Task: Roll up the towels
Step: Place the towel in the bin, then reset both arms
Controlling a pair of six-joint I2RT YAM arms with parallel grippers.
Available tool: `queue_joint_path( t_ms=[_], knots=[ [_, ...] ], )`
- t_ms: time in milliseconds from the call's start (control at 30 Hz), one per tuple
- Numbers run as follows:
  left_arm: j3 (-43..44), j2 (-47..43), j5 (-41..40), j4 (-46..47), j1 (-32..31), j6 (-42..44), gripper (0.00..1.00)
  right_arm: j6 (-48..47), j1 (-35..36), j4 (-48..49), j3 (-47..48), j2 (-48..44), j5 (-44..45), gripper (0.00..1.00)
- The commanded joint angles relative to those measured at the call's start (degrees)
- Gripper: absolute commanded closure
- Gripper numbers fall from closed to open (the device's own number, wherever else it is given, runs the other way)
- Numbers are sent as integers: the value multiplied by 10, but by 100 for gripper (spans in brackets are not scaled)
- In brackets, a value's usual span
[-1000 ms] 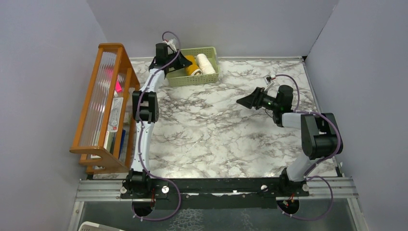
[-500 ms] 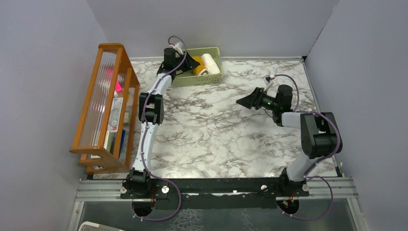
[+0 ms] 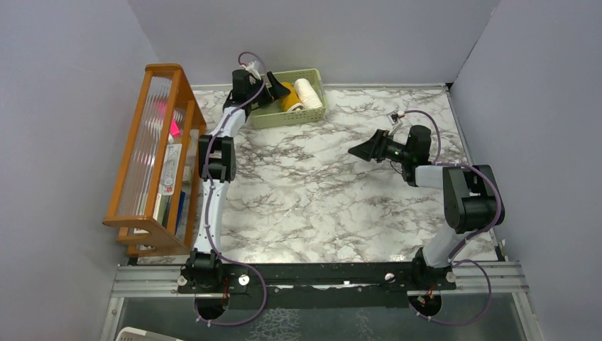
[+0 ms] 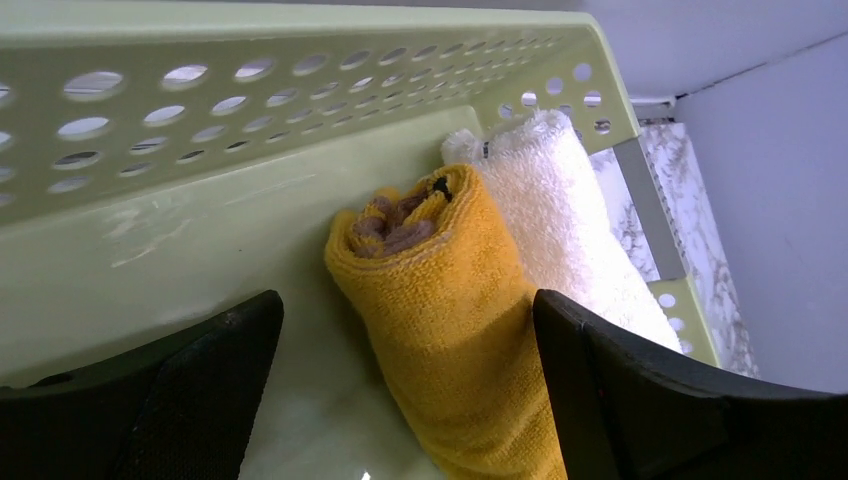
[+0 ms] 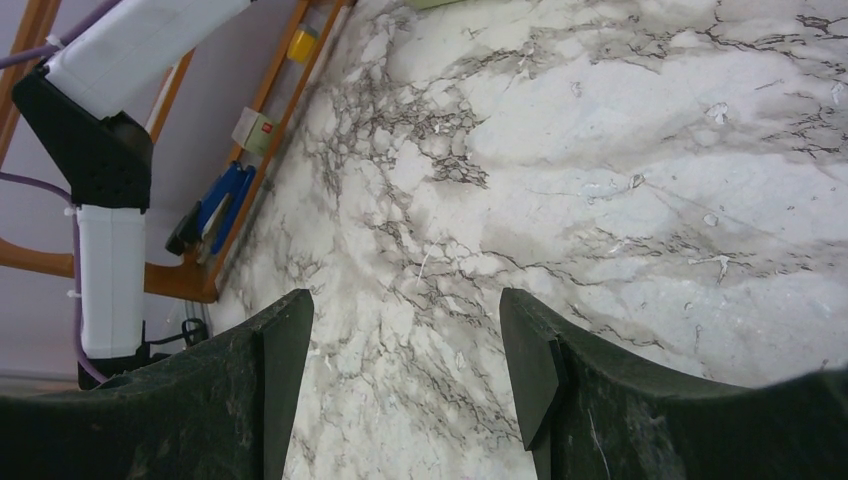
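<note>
Both towels lie rolled side by side in the pale green basket (image 3: 284, 118) at the table's far edge. The mustard-yellow roll (image 3: 287, 98) shows a brownish spiral end (image 4: 400, 225); the cream-white roll (image 3: 307, 93) lies right of it against the basket wall (image 4: 250, 90). My left gripper (image 3: 273, 86) reaches into the basket, open, its jaws straddling the yellow roll (image 4: 450, 320) without clamping it. The white roll (image 4: 575, 225) lies just beyond the right finger (image 4: 620, 400). My right gripper (image 3: 357, 150) hovers open over bare marble, with nothing between its fingers (image 5: 403, 305).
A wooden rack (image 3: 152, 156) holding papers and small items stands along the left wall, also visible in the right wrist view as the rack's foot (image 5: 180, 280). Grey walls enclose the marble table (image 3: 319, 199) on three sides. The left arm (image 5: 110, 250) stretches along the table's left side.
My left gripper has opened wide and let go of the yellow roll, which now rests in the basket. It moved a little right at the basket, then eased slightly back. The right arm has stayed still.
</note>
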Motion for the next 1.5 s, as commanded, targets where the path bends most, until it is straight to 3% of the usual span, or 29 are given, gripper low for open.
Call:
queue_joint_path(
  t_ms=[0, 467, 633, 767, 867, 1200, 1300, 1467],
  knots=[
    [-42, -96, -34, -21, 16, 64, 1, -5, 6, -4, 20, 9, -15, 31],
    [-86, -275, 30, -66, 16, 129, 1, -44, 7, -41, 48, -61, 18, 30],
    [-241, -424, -8, -102, 8, 204, 1, 2, 7, -74, 63, -96, 79, 27],
    [-329, -510, -19, -138, 9, 221, 1, -18, 8, -183, 117, -115, 112, 27],
    [-456, -602, -25, -106, 9, 221, 1, -36, 7, -238, 132, -142, 163, 26],
    [-854, -900, -97, -20, 9, 238, 1, -72, 8, -241, 87, -197, 260, 26],
    [-895, -931, -107, -9, 9, 241, 1, -63, 8, -225, 72, -201, 261, 26],
    [-891, -931, -99, -4, 9, 237, 1, -63, 8, -206, 61, -214, 269, 26]
  ],
)
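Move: The yellow towel lies in the bin almost between the left hand's open fingers, its middle about 3 cm to the right, 2 cm back and 3 cm below. The white towel lies roughly 8 cm to the right, level fore and aft and some 3 cm below. From the right hand, the yellow towel is about 30 cm ahead, 19 cm left and 7 cm below. Left hand, open, rises some 25 cm out of the bin, then draws back about 30; right hand lifts 10. ##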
